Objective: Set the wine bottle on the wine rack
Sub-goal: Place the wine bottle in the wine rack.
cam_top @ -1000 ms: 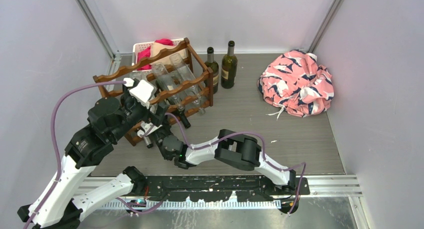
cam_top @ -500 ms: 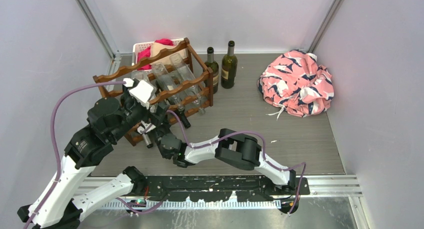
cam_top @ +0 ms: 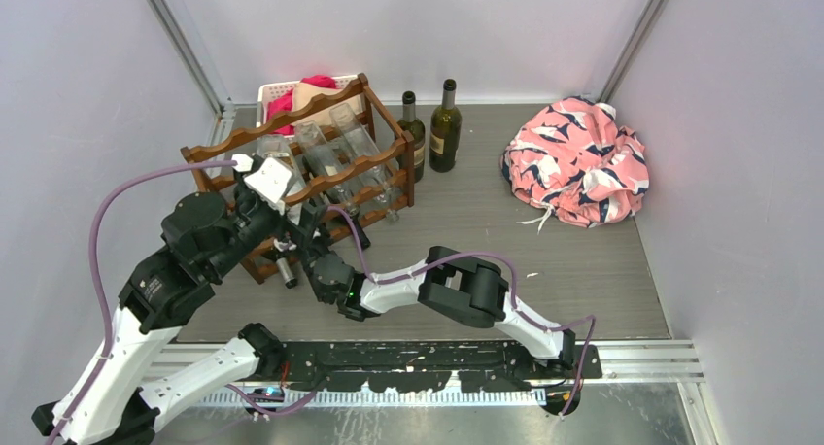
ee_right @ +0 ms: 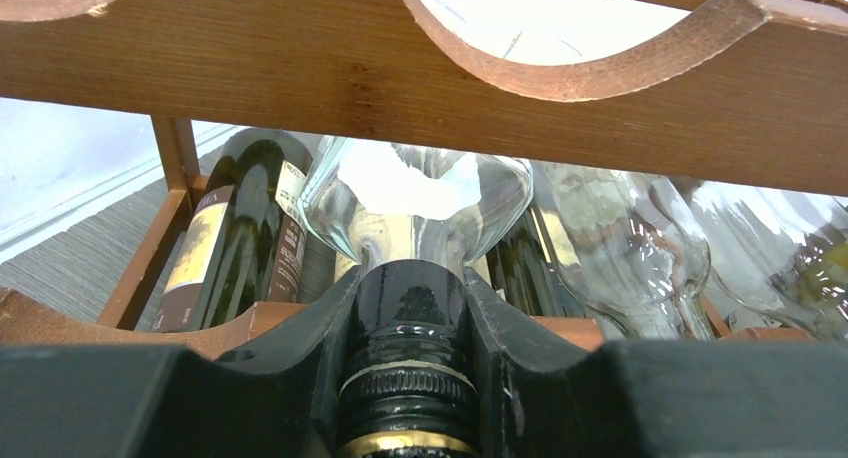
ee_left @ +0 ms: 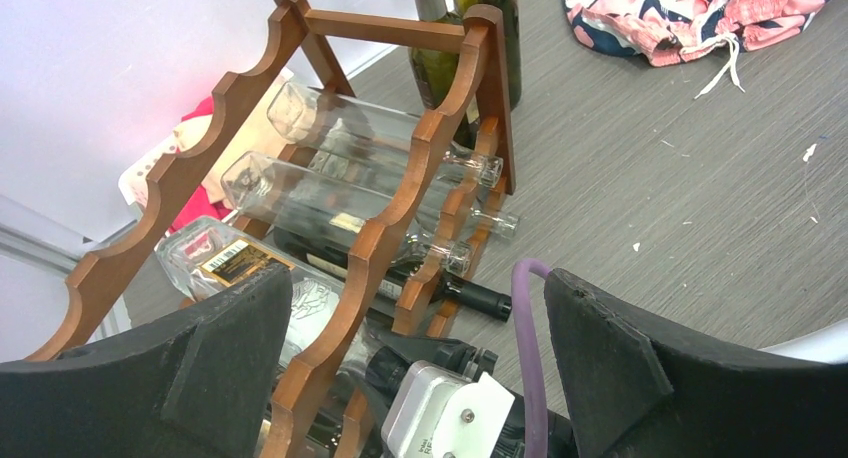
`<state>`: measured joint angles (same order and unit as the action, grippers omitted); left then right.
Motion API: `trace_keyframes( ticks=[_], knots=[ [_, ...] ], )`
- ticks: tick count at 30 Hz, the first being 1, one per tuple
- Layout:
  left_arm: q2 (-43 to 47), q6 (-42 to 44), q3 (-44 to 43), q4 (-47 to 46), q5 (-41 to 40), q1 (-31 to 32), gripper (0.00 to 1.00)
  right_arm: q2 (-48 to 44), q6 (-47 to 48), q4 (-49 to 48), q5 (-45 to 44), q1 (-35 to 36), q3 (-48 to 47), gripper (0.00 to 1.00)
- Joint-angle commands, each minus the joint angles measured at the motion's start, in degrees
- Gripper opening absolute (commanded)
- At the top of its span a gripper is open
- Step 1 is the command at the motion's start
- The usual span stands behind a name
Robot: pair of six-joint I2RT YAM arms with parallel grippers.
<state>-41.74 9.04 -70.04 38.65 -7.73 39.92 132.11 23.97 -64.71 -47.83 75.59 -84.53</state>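
Note:
The wine rack (cam_top: 340, 178) is dark reddish-brown wood with wavy rails and stands at the back left. Several clear and dark bottles lie in it. My right gripper (cam_top: 313, 256) is at the rack's front, low down, shut on the black-capped neck of a clear wine bottle (ee_right: 415, 203). That bottle lies in the lower tier under the scalloped rail (ee_right: 300, 78), with the neck resting in a front notch. My left gripper (ee_left: 415, 288) hovers open just above the right one, over the rack's front left corner (ee_left: 330, 328), holding nothing.
Two dark bottles (cam_top: 413, 134) (cam_top: 445, 124) stand upright just right of the rack. A white basket (cam_top: 282, 95) with pink items sits behind it. A pink patterned cloth (cam_top: 578, 163) is bunched at the back right. Another bottle's black neck (cam_top: 358, 233) sticks out of the rack's front.
My right gripper has slid the bottle a little further toward the rack. The left arm has drifted slightly left and stays open.

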Motion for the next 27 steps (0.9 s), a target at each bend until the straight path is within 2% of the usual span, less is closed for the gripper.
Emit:
trace_keyframes(
  ticks=[1,16,27],
  knots=[
    [0.7,-0.8,-2.0,-1.1,0.7,-0.4,0.95,-5.4,-1.9,-7.3,-0.9,-0.6,-1.3,0.41],
    [1.7,-1.0,-1.7,-1.5,0.7,-0.4,0.95,-7.4,-3.4,-6.5,-0.1,-0.3,1.8,0.60],
    [1.7,-2.1,-2.7,-1.3,2.0,-0.3,0.95,-13.0,-3.3,-8.5,6.1,0.9,8.5,0.74]
  ],
)
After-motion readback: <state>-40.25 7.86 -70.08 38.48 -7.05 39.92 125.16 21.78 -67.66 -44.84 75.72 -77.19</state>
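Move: The right hand still has the wine bottle by its black-capped neck; the body, already in the rack, is centred about 10 cm ahead, 4 cm left and 3 cm higher. The front rail crosses roughly 5 cm ahead and 6 cm up, straight on. A clear glass bottle lies some 11 cm ahead and 6 cm right, at the same height as the held one. From the left hand, the wine bottle lies about 15 cm ahead, 4 cm left and 16 cm down. Upward, about 3 cm, the right hand comes off the bottle neck as its fingers spread steadily from their grip. It also eases some 1.5 cm to the right and, late on, about 1 cm back towards the base, its wrist barely turning. The finger pads end clear of the cap on both sides. ##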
